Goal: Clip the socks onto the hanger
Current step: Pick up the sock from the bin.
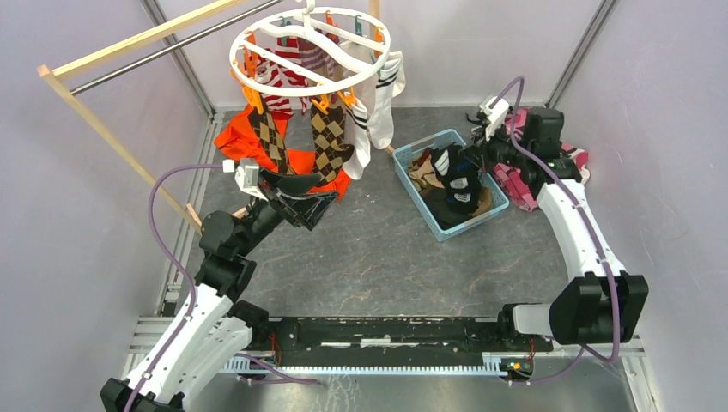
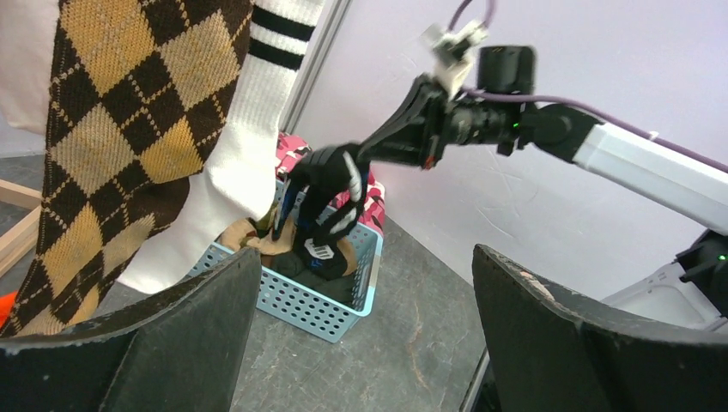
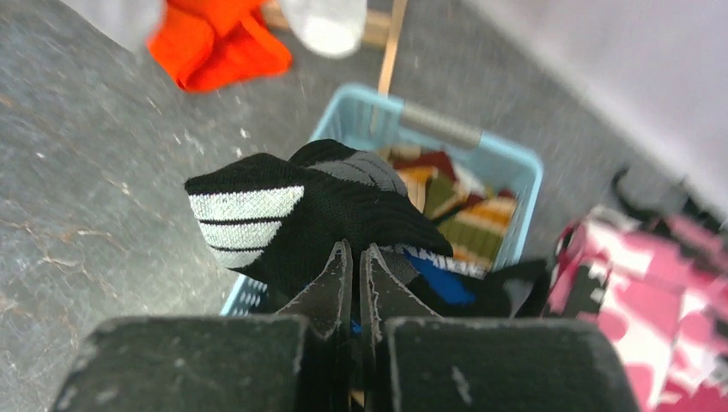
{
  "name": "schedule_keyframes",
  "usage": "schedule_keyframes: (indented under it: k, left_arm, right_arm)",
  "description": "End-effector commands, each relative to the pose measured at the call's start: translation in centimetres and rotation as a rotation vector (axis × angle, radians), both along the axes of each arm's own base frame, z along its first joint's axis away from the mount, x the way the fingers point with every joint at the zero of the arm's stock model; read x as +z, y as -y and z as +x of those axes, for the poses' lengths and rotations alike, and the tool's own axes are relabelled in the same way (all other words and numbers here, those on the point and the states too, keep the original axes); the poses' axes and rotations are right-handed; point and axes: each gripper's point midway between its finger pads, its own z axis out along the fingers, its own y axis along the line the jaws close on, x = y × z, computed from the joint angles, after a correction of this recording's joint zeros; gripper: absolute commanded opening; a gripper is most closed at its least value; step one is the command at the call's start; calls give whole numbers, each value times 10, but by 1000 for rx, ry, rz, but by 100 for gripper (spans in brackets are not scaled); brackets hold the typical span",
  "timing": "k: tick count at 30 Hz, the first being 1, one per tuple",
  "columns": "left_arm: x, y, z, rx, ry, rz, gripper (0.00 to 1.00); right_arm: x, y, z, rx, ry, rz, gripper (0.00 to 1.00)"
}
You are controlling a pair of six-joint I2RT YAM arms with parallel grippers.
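The white round hanger [image 1: 309,51] hangs at the back, with brown argyle socks [image 1: 329,137], a red-and-white striped sock [image 1: 283,81] and white black-striped socks [image 1: 382,94] clipped under it. My right gripper [image 3: 354,253] is shut on a black sock with blue and white marks [image 3: 292,215], holding it just above the blue basket [image 1: 412,159]. More socks lie in that basket. My left gripper [image 1: 311,196] stands open and empty below the hanging argyle sock [image 2: 112,137], facing the basket [image 2: 326,313].
An orange garment [image 1: 240,142] lies under the hanger, behind my left gripper. Pink camouflage cloth [image 1: 515,184] lies right of the basket, under the right arm. A wooden rack with a metal bar [image 1: 103,129] slants along the left wall.
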Motion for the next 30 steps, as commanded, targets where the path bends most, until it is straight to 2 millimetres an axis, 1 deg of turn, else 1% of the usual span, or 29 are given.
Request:
schedule_keyframes:
  k: [1,2,3,5,7,8,9,11,12,13,14,16,19,20,22,24,26,28,30]
  left_arm:
    - [20,2,-10,-41,45,-41,97]
    - [18,3,-10,-44,41,-39,97]
    - [19,3,-9,-46,39,-39,97]
    - [18,5,-8,-53,34,-35,97]
    - [18,6,-8,-58,30,-34,97]
    - [19,6,-8,-58,29,-34,96]
    - [20,5,-7,-53,26,-34,96]
    - [22,3,-7,-36,25,-38,96]
    - [23,1,-7,-29,29,-39,96]
    - [25,-1,-8,-20,35,-43,96]
    - [25,-2,-7,-10,36,-45,96]
    - [25,-5,-7,8,40,-51,96]
    - [24,-10,-4,44,34,-61,96]
    - [24,-11,-2,56,34,-64,96]
    - [26,-13,0,74,42,-70,96]
    - [27,-14,4,87,46,-75,96]
    - [27,-14,5,88,47,-74,96]
    - [26,-12,8,86,42,-68,97]
    - [23,-9,11,76,34,-59,97]
  right_arm:
    - [-61,24,18,-186,-150,-64,3]
    - [-74,30,27,-233,-173,-95,8]
    - [-84,34,34,-270,-194,-121,17]
    - [-93,35,49,-292,-222,-138,37]
    - [-82,37,63,-305,-197,-138,50]
    - [-69,40,69,-310,-158,-141,55]
    - [-53,43,75,-320,-114,-140,58]
    - [-28,52,79,-323,-47,-133,63]
    - [-18,51,76,-297,-28,-121,64]
    - [-12,60,72,-279,-28,-105,64]
    - [-10,59,66,-242,-33,-93,64]
    - [-12,47,41,-114,-57,-62,64]
    - [-31,28,3,26,-121,-26,65]
    - [-37,24,-7,45,-138,-11,65]
    - [-57,19,-25,73,-179,10,67]
    - [-71,15,-37,95,-215,26,71]
    - [-82,8,-44,136,-235,4,72]
    - [-94,0,-47,168,-251,-56,73]
    - [-98,-13,-45,176,-264,-69,73]
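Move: The right hand holds a bunch of black socks over the bin; the bin's middle lies about 20 cm below it and 3 cm ahead, neither left nor right. The multicoloured socks in the bin's far corner are roughly 8 cm ahead, 7 cm left and 22 cm down. The pink camo bag lies some 10 cm ahead, 18 cm right and 26 cm lower. From the left hand the bin is about 18 cm ahead, 28 cm right and 28 cm down. Down first: the right hand drops about 12 cm into or close over the bin, drifting forward and a little right, its fingers spreading wide to let go of the black socks. It then rises some 10 cm, still forward and right, before swinging back and left and sinking again, open, over the bin, fingertips tipped about 15 degrees further down. ##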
